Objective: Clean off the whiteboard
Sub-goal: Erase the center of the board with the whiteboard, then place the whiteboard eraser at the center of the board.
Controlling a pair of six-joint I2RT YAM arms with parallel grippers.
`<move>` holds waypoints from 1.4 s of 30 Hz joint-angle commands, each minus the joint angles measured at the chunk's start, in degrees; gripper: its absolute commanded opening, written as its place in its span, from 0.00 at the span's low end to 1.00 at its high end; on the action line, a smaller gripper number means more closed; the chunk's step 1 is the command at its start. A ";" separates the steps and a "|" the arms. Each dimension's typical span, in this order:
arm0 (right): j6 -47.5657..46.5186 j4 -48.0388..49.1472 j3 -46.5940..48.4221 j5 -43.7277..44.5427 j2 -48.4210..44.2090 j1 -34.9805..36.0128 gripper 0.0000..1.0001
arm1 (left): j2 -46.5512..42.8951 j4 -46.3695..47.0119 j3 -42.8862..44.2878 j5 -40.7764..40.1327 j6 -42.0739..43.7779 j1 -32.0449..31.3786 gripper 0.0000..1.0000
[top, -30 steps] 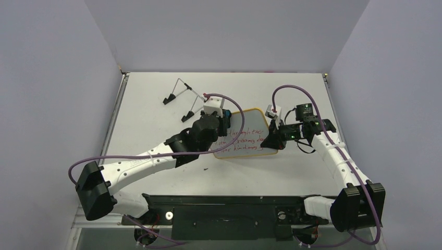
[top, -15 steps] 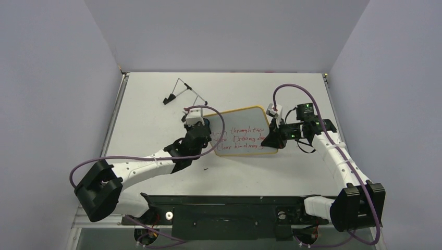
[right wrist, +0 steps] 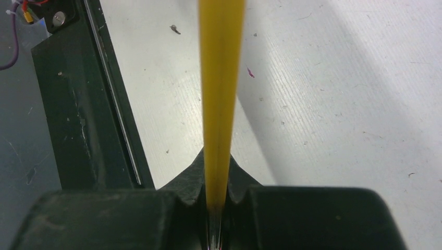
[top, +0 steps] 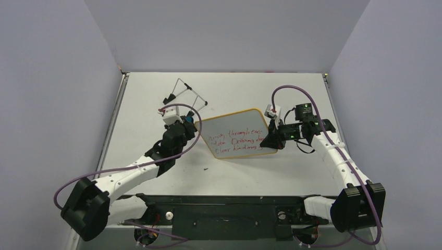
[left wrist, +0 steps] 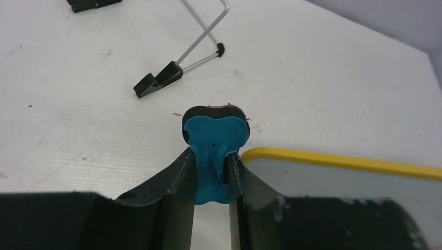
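The whiteboard [top: 237, 140], white with a yellow-orange rim and three lines of red handwriting, is held up above mid-table. My right gripper [top: 271, 139] is shut on its right edge. In the right wrist view the rim [right wrist: 221, 78] runs edge-on up from between the shut jaws of that gripper [right wrist: 218, 172]. My left gripper [top: 188, 122] is just off the board's upper left corner, shut on a blue eraser [left wrist: 216, 138] whose dark pad faces away. In the left wrist view the left gripper [left wrist: 212, 169] pinches the eraser beside the board's corner [left wrist: 339, 182].
A thin wire stand with black feet [top: 185, 94] rests on the table behind the left gripper, close ahead of the eraser as the wire stand [left wrist: 180, 65] in the left wrist view. A black rail [top: 224, 208] runs along the near edge. Grey walls enclose three sides.
My left arm has swept left with the eraser, from over the board's left part to just past its left corner. The red writing now shows in full. The right gripper has kept its hold.
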 commanded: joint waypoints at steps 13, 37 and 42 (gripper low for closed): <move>11.17 13.35 -1.40 10.51 -2.21 -2.33 0.00 | -21.82 -22.18 -4.03 24.52 -11.71 3.08 0.00; 7.96 10.80 -1.55 8.16 -1.49 -2.01 0.00 | -15.96 -17.78 -8.94 21.87 -10.64 3.09 0.42; 5.94 9.48 -1.28 8.21 -1.35 -1.61 0.00 | -19.21 -22.07 -2.73 24.89 -2.06 4.51 0.46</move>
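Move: The left hand holds the blue eraser just off the whiteboard's left corner. The bare table spot where it will be set down lies about 9 cm back, straight in line and some 11 cm below. The whiteboard's middle is roughly 20 cm right and 4 cm back, slightly lower; the stand's near foot is about 9 cm ahead, 3 cm left, down on the table. The right hand grips the board's right edge; from it the spot lies some 35 cm left, 2 cm ahead and 13 cm below. Keeping its grip on the eraser, the left hand draws back about 9 cm from the board, first arching up nearly 8 cm, then sinking some 16 cm to the table while its fingers tip downward. There it opens the fingers part-way and begins to rise. The right hand, still pinching the board's edge, shifts forward about 4 cm and a little right, turning clockwise. ##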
